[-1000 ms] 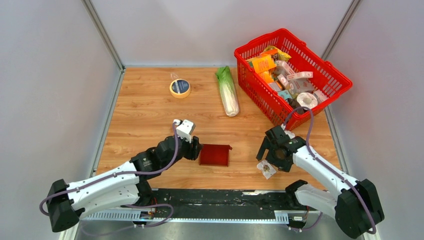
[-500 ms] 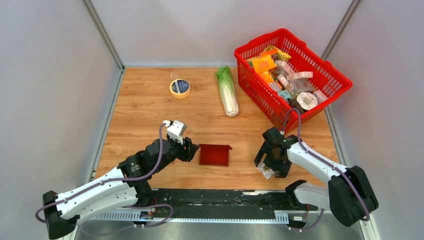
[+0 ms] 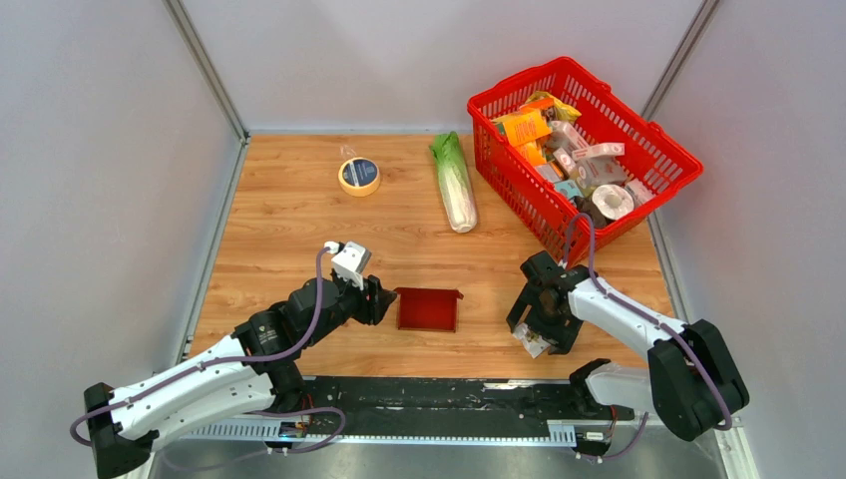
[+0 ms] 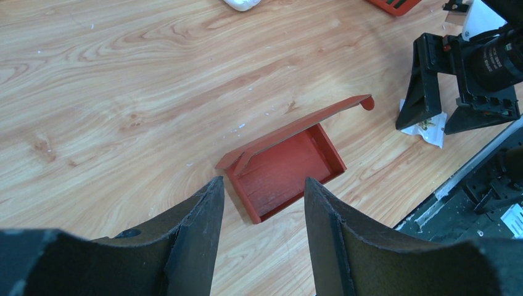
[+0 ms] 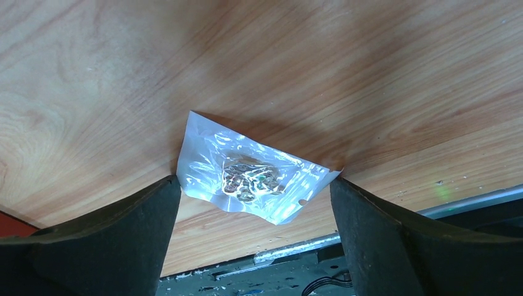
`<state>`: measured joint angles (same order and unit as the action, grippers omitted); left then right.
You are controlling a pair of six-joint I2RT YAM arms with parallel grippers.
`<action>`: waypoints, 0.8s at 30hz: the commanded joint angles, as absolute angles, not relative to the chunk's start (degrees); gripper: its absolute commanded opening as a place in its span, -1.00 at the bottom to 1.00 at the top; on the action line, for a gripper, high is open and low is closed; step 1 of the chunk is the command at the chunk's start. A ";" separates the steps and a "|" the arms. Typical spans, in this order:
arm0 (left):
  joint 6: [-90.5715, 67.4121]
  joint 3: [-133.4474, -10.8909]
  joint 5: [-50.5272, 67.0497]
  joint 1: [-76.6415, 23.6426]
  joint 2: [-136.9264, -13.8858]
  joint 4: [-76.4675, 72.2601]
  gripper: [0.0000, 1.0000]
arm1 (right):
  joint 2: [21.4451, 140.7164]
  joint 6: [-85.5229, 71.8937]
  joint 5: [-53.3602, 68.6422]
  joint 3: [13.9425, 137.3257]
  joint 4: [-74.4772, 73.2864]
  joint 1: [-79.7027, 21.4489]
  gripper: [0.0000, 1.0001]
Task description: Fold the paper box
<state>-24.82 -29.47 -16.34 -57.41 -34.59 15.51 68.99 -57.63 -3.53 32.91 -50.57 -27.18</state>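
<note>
The paper box (image 3: 429,309) is a shallow dark-red tray lying open on the wooden table near the front middle, with its lid flap (image 4: 308,120) raised along the far side. My left gripper (image 3: 382,299) is open just left of the box, not touching it. In the left wrist view its fingers frame the box's near corner (image 4: 262,182) with nothing between them. My right gripper (image 3: 534,324) is open and points down over a small clear plastic bag (image 5: 247,176). The bag lies flat on the table between the wide fingers (image 5: 255,182).
A red mesh basket (image 3: 653,190) full of packets stands at the back right. A wrapped cabbage (image 3: 455,188) and a roll of tape (image 3: 359,177) lie further back. The black rail (image 3: 429,394) runs along the table's near edge.
My left gripper has barely moved and is still just left of the box. My right gripper has shifted slightly toward the table's near edge over the plastic bag. The box has not moved.
</note>
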 commanded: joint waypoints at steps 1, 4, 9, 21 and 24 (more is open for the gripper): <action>-25.31 -31.55 -15.47 -57.57 -34.19 15.64 0.16 | 71.54 -61.61 -3.08 32.26 -42.46 -26.72 0.92; -25.93 -30.94 -15.38 -57.57 -33.93 15.73 0.16 | 69.97 -61.87 -3.78 31.38 -41.66 -26.72 0.68; -26.46 -30.24 -15.29 -57.57 -33.14 15.38 0.16 | 66.54 -60.65 -6.41 31.29 -43.15 -26.89 0.55; -26.63 -30.94 -16.35 -57.57 -34.36 16.08 0.16 | 55.20 -53.89 -8.53 31.38 -41.58 -27.69 0.00; -26.63 -31.02 -16.17 -57.57 -34.28 16.08 0.15 | 55.63 -51.68 -8.52 32.16 -41.57 -27.86 -0.20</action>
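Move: The small clear packet lies flat on the table directly beneath the right gripper, which straddles it wide open, the packet about 1 cm below the hand point. From this hand the red paper box stands some 19 cm left and 5 cm farther out; the red basket's middle is roughly 29 cm ahead and 10 cm right. From the left hand the packet is about 28 cm to the right, 5 cm back and 17 cm below. Hold the right gripper low over the packet and start closing its wide-open fingers across the packet's length. Then, still closing to a bit under half open, lift away by some 2.5 cm while carrying the hand about 3 cm forward, tilting the wrist some 15 degrees so the downward fingertips swing outward. ##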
